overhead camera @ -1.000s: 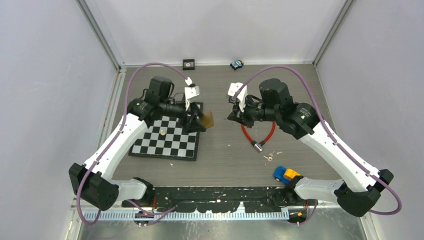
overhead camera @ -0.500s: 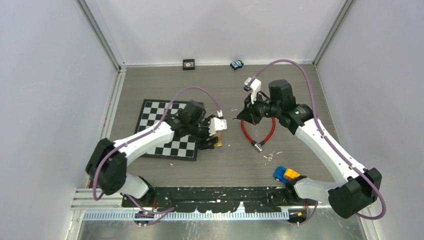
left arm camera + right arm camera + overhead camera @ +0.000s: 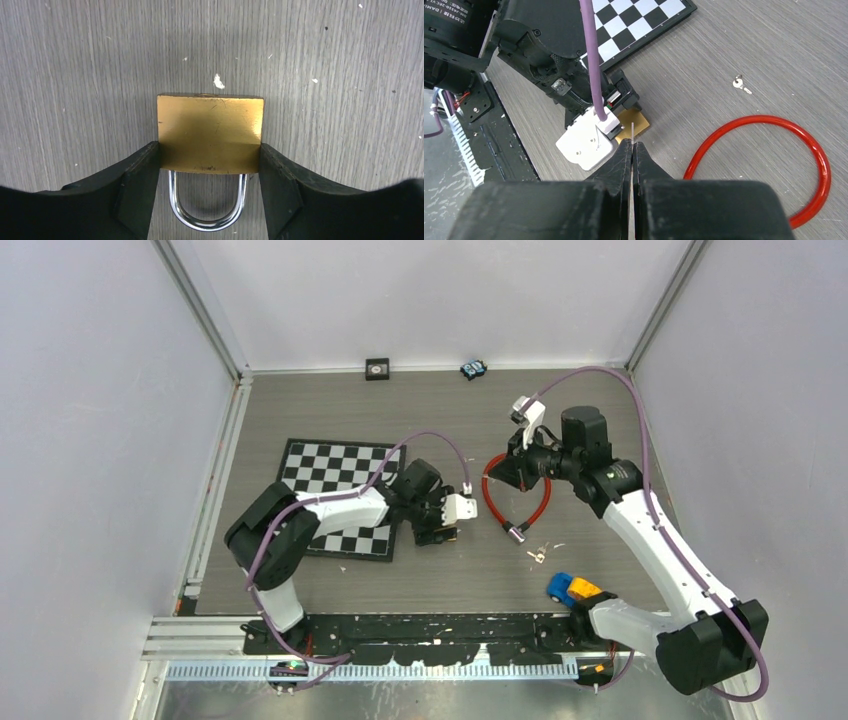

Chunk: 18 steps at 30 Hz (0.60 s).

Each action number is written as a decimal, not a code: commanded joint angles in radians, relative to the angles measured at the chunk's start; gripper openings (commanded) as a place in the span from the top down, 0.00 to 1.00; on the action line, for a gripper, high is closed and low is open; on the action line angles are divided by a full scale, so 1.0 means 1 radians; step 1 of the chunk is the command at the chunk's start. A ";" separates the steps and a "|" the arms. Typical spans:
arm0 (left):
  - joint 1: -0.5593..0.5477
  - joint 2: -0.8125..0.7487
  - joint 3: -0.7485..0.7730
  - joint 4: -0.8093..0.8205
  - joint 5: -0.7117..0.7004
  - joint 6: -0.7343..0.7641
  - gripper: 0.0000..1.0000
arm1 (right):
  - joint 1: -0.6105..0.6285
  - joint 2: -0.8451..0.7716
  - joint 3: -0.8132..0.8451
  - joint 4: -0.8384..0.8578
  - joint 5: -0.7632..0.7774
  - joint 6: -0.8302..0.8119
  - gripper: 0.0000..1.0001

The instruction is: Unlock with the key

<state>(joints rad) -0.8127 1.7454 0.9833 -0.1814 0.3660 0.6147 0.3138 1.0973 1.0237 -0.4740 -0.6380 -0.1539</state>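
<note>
A brass padlock (image 3: 210, 132) with a chrome shackle (image 3: 207, 215) is clamped by its two sides in my left gripper (image 3: 209, 167), low over the grey table just right of the chessboard. The keyhole edge faces away from the wrist. My left gripper (image 3: 445, 532) slants downward there. My right gripper (image 3: 631, 146) is shut on a key, whose thin blade (image 3: 631, 133) pokes out edge-on from the fingertips. It hovers above and to the right of the padlock (image 3: 638, 125), apart from it. In the top view my right gripper (image 3: 500, 472) hangs over the red loop.
A red cable loop (image 3: 517, 502) lies under the right arm, with loose keys (image 3: 537, 555) near its end. A chessboard (image 3: 320, 465) lies at the left, a blue and yellow toy car (image 3: 572, 589) front right. Two small objects (image 3: 377, 367) (image 3: 473, 369) sit by the back wall.
My left arm has swung the padlock from above the chessboard down and right to the table beside it. My right gripper has drawn back to the right, staying shut.
</note>
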 commanded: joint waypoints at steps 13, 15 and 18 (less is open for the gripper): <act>-0.011 -0.323 -0.087 0.238 -0.195 0.024 0.05 | -0.056 0.089 0.049 0.072 -0.189 0.243 0.99; -0.011 -0.363 -0.061 0.200 -0.229 0.020 0.06 | -0.080 0.115 0.040 0.130 -0.253 0.338 0.99; -0.011 -0.379 0.033 0.062 -0.258 -0.015 0.13 | -0.094 0.147 0.003 0.252 -0.314 0.485 0.99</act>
<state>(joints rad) -0.8238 1.4006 0.9100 -0.0360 0.1753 0.6277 0.2409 1.2194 1.0248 -0.4019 -0.8177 0.1116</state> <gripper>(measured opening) 0.924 0.046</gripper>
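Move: The padlock lies flat on the table in the left hand's grip, its middle within about 1 cm to the right of and below that hand. From the left hand, the chessboard's middle is some 22 cm left and 7 cm ahead, the red cable lock's about 16 cm right and 8 cm ahead, and a small loose key 16 cm ahead and 6 cm right. From the right hand the padlock is roughly 8 cm left, 1 cm back and 22 cm below. The left hand, still with the padlock between its fingers, creeps about 1 cm forward along the table, then opens its fingers wider to let go of the padlock's body and lifts away, about 13 cm up and 3 cm forward in all, its fingers swinging forward by some 25 degrees. The right hand stays nearly in place to the padlock's right with its fingers shut on the key, rolling roughly 20 degrees about the line of its fingers. ##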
